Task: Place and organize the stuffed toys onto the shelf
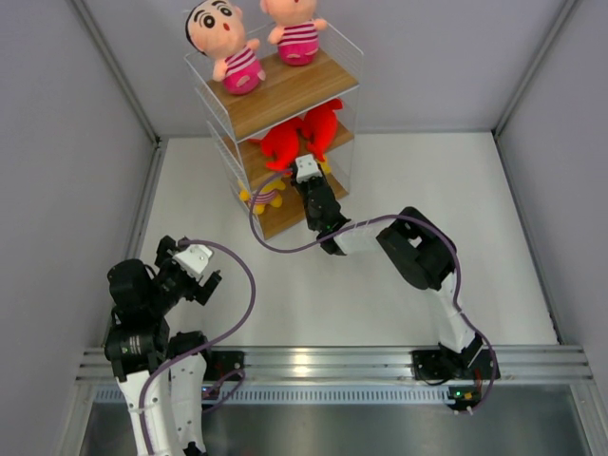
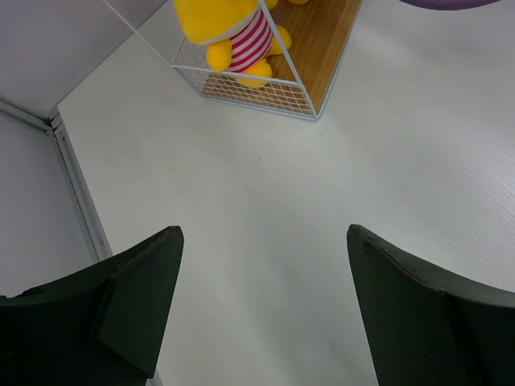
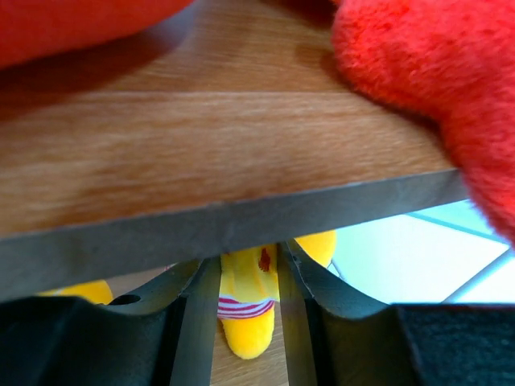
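The shelf (image 1: 285, 90) stands at the back. On its top board sit a black-haired boy doll (image 1: 228, 47) and a second doll in pink stripes (image 1: 296, 33). Two red sharks (image 1: 282, 144) (image 1: 321, 123) lie on the middle board (image 3: 201, 145). A yellow figure (image 1: 266, 197) sits on the bottom board's left end. My right gripper (image 1: 304, 173) reaches under the middle board. In the right wrist view its jaws (image 3: 245, 281) stand partly open, with another yellow figure (image 3: 245, 322) between them, its foot on the bottom board. My left gripper (image 2: 264, 233) hangs open and empty over the table.
The shelf's white wire frame (image 2: 249, 92) fences the bottom tier's left end, with the yellow figure (image 2: 233, 40) behind it. Grey walls close in the white table (image 1: 332, 304) on three sides. A metal rail (image 1: 332, 361) runs along the near edge.
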Controlling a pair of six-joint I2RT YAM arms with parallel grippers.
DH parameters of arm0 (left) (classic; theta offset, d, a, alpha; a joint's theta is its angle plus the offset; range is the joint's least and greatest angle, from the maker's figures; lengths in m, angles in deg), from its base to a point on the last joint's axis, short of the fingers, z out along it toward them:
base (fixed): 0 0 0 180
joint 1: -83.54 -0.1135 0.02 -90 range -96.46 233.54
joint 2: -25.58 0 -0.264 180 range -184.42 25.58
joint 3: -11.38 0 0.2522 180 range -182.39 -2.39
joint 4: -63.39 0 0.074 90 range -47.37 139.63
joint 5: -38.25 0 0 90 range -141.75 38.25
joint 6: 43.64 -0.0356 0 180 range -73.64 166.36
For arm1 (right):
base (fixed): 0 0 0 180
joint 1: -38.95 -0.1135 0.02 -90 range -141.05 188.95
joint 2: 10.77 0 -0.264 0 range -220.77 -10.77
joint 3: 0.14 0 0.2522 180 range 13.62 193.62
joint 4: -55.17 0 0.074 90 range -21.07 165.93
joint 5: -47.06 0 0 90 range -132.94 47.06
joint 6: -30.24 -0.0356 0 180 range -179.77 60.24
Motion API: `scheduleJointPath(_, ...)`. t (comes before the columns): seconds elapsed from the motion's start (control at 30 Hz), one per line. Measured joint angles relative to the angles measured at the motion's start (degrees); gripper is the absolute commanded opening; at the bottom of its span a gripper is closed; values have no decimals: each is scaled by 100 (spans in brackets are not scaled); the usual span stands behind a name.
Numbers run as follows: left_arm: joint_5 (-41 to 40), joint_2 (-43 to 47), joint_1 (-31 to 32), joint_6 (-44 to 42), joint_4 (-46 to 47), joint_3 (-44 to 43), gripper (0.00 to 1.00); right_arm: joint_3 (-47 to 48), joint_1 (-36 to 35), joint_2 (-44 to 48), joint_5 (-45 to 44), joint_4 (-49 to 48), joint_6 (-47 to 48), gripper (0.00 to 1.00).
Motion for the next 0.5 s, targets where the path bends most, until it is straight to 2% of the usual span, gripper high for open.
scheduleJointPath(0.13,2,17,0,-4,0,2,89,-4,2,2,-2,-55,0,37)
scheduleJointPath(0.37,2,37,0,-4,0,24,89,-87,2,2,-2,-153,2,54)
scheduleJointPath(0.5,2,37,0,-4,0,24,89,-197,-2,11,-2,-227,15,56)
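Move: Under the middle board of the shelf, the right hand has the yellow toy's face between its fingers, the toy's middle roughly 4 cm ahead, 1 cm left and 4 cm below. The other yellow toy sits about 12 cm left, level in reach. On the board overhead, one red shark is about 5 cm left and 1 cm ahead, the other 3 cm right and 4 cm ahead. From the left hand, the yellow toy is some 28 cm ahead and 20 cm right, lower. Spreading its fingers, the right hand lets go of the yellow toy's pinched face on the bottom shelf, opening from about a third to a bit over half. It stays in place while doing so and only near the end eases about half a centimetre down, back and to the right, the fingers still pointing into the shelf under the middle board. ##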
